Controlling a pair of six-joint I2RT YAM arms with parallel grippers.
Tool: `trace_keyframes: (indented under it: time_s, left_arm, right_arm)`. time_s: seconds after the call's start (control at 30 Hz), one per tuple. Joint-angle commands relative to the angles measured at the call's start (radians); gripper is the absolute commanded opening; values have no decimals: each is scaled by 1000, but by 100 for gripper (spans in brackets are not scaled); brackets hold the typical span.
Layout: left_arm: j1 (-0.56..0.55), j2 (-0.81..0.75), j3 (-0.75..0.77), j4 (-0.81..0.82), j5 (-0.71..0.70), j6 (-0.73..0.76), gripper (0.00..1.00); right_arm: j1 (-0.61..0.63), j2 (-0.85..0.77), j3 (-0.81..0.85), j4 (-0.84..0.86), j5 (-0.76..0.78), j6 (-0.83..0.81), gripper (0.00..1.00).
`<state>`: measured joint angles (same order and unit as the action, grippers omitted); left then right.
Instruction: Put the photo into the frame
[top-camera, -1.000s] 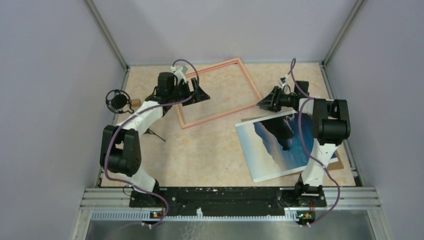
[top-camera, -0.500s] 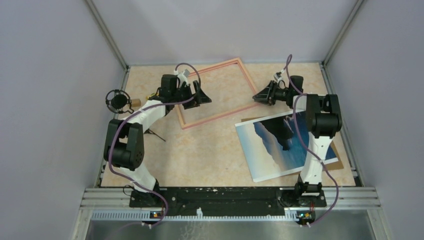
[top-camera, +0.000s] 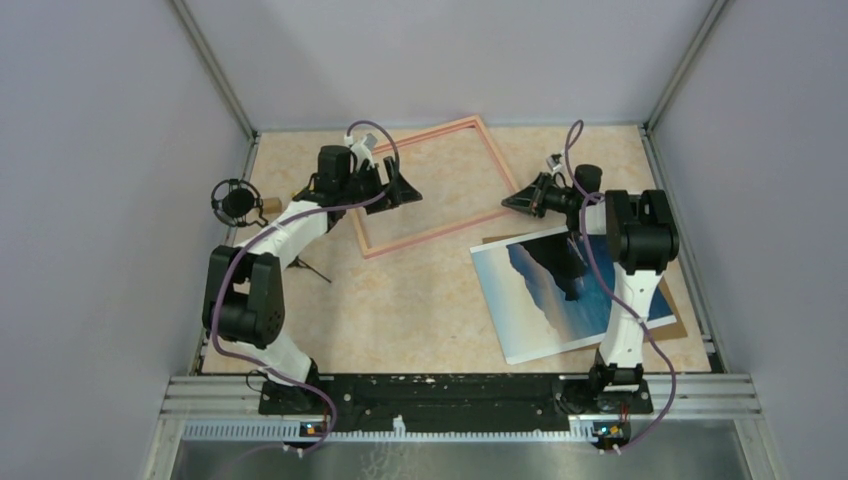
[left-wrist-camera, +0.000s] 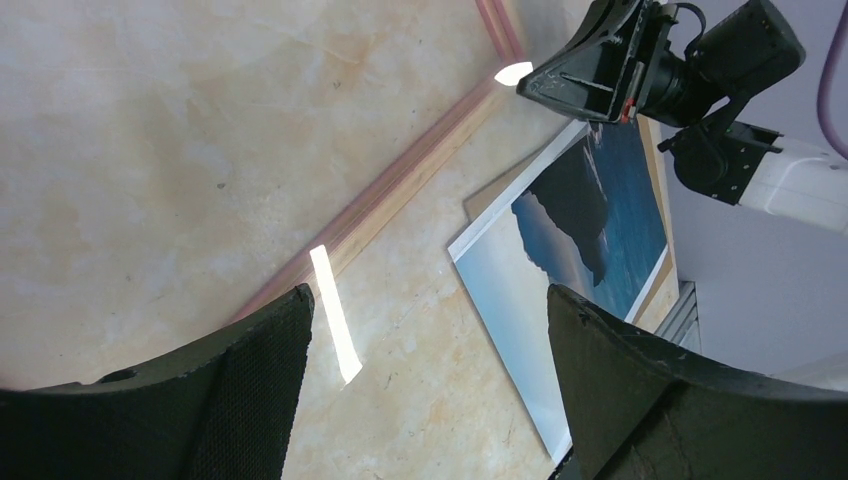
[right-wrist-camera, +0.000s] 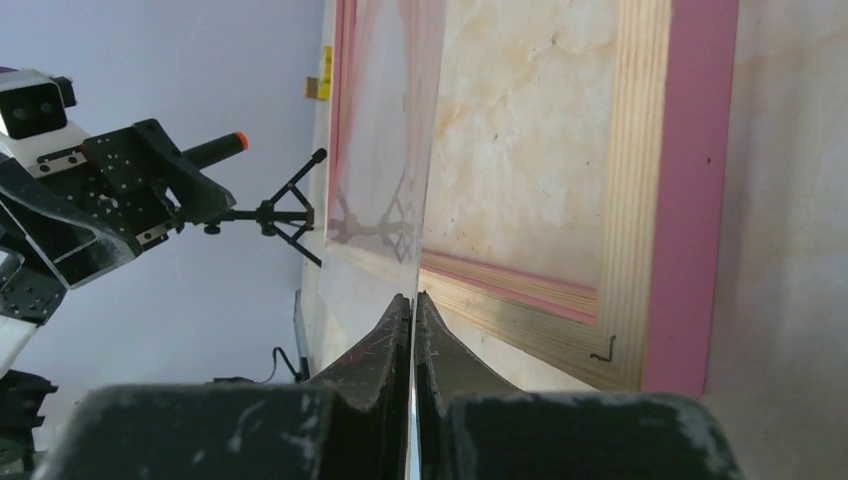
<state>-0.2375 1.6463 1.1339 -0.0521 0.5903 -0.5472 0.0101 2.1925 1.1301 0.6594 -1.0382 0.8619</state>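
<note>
The salmon-pink frame (top-camera: 432, 232) lies tilted at the back of the table; its pink and bare-wood corner fills the right wrist view (right-wrist-camera: 690, 200). The photo (top-camera: 560, 290), blue sky and dark cloud face up, lies at the right, apart from the frame, and also shows in the left wrist view (left-wrist-camera: 575, 225). My right gripper (top-camera: 508, 203) is at the frame's right corner, shut (right-wrist-camera: 413, 298) on the edge of a thin clear reflective sheet (right-wrist-camera: 385, 150). My left gripper (top-camera: 410, 190) hovers open (left-wrist-camera: 430, 292) over the frame's left part, holding nothing.
A brown cardboard backing board (top-camera: 676, 326) lies under the photo at the right edge. A black microphone on a small tripod (top-camera: 237, 203) stands at the left edge by the left arm. Metal rails border the table on both sides.
My right gripper has shifted left to the frame's right corner and closed on the clear sheet's edge. The left arm has barely moved and stays open.
</note>
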Motion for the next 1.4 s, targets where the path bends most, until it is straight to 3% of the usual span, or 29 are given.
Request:
trace_keyframes:
  time_s: [0.0, 0.23, 0.37, 1.37]
  left_arm:
    - [0, -53, 6, 44, 3, 13, 89]
    - [1, -74, 2, 44, 4, 6, 90]
    - [1, -79, -3, 45, 9, 0, 90]
    - [1, -114, -22, 90, 14, -13, 90]
  right_arm:
    - [10, -68, -26, 303, -4, 90, 0]
    - [3, -32, -57, 568, 3, 315, 0]
    - [4, 4, -39, 655, -19, 365, 0]
    - [53, 79, 160, 649, -126, 361, 0]
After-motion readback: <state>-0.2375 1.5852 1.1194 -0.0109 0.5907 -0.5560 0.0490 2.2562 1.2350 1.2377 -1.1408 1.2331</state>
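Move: The right hand, its closed fingers already pinching the clear sheet, is just above the frame's near right corner, which lies about 3 cm to its right, level with it front to back and 4 cm below. The frame's middle is some 16 cm to its left and 4 cm ahead; the photo's middle is roughly 14 cm to its right and 17 cm back. From the left hand, that corner is some 23 cm right, 1 cm back and 14 cm below. With its pinch still shut on the clear sheet, the right hand lifts about 8.5 cm up and away from the frame's near right corner, quickly at first and then easing off, its left-pointing fingertips tilting upward by some 20 degrees and the hand drifting a little left, in over the frame, late in the lift. The left hand, wide open and touching nothing, rises slowly by nearly 3 cm above the frame. ##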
